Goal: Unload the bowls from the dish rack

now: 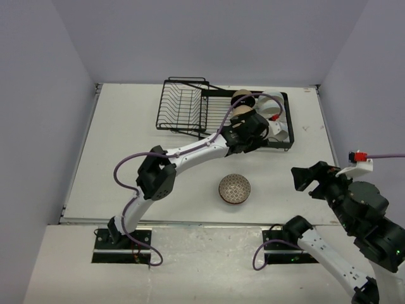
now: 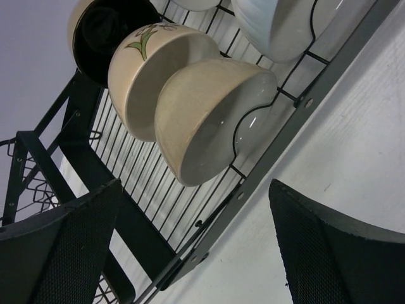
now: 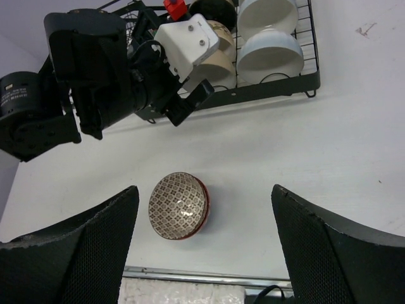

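Observation:
The black wire dish rack (image 1: pixel 182 106) stands at the back of the table. Its long section holds beige bowls (image 2: pixel 209 120), one with a glossy black inside (image 2: pixel 101 31), and white bowls (image 3: pixel 269 54) standing on edge between the tines. My left gripper (image 1: pixel 250 128) is open and empty, hovering over the rack's front rail just short of the nearest beige bowl; its fingers (image 2: pixel 63 253) straddle the rail. A brown net-patterned bowl (image 1: pixel 234 189) sits upright on the table in front of the rack. My right gripper (image 1: pixel 302 177) is open and empty, raised to the right of that bowl (image 3: pixel 178 206).
The rack's smaller raised basket (image 1: pixel 180 95) is on the left end. Grey walls close in the table on three sides. A metal strip (image 3: pixel 209 277) runs along the table's near edge. The left arm (image 3: pixel 95 69) stretches across the table's middle.

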Controlling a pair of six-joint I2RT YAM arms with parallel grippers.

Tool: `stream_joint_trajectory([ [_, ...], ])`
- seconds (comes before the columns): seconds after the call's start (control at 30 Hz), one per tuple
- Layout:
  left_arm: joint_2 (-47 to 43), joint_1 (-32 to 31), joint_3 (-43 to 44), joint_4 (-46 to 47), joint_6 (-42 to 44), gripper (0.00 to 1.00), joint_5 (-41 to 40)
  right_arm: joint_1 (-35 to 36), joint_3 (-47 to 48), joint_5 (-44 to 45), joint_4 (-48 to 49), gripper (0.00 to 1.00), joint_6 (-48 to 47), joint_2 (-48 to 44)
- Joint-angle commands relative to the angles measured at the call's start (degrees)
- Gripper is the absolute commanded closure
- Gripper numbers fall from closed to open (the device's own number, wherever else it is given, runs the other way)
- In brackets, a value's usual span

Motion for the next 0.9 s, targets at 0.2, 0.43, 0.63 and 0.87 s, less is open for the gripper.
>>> stream_joint_trajectory([
  [0.2, 5.0, 2.9, 3.1, 5.5, 3.1, 0.14, -2.1, -0.1, -1.4, -2.4, 1.4, 0.14, -3.5, 1.6],
  [0.43, 6.6, 3.1, 0.6, 13.6, 2.5, 0.4, -4.4, -0.1, -3.2, -3.9, 3.2, 0.14, -4.5, 1.8],
  [0.63, 7.8, 3.6, 0.1, 16.7, 2.0, 0.55, -5.0, -0.1, -4.2, -3.8, 3.5, 0.14, -4.7, 1.6],
  [0.87, 7.7, 3.5, -2.0, 17.5, 1.3, 0.75, -3.1, -0.1, -5.5, -3.7, 4.4, 0.13, -5.5, 0.3],
])
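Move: The beige bowl at the front of the rack's left row lies about 7 cm ahead of my left hand, 5 cm to its right and 6 cm below. The flowered bowl stands some 5 cm behind it, and the front white bowl about 11 cm to the right of it. The brown bowl I already set down is on the table, 16 cm back from that hand. From my right hand the beige bowl is about 30 cm ahead and 14 cm left, well below. I reach my left hand forward over the rack's front bar, about 5 cm in all, sinking some 4 cm in the first half and then going on nearly level while the fingertips tip up slightly. As I go I close the wide-open fingers to about a third, bringing them one on each side of the beige bowl's left rim. My open right hand sinks a couple of centimetres, clear of everything. ##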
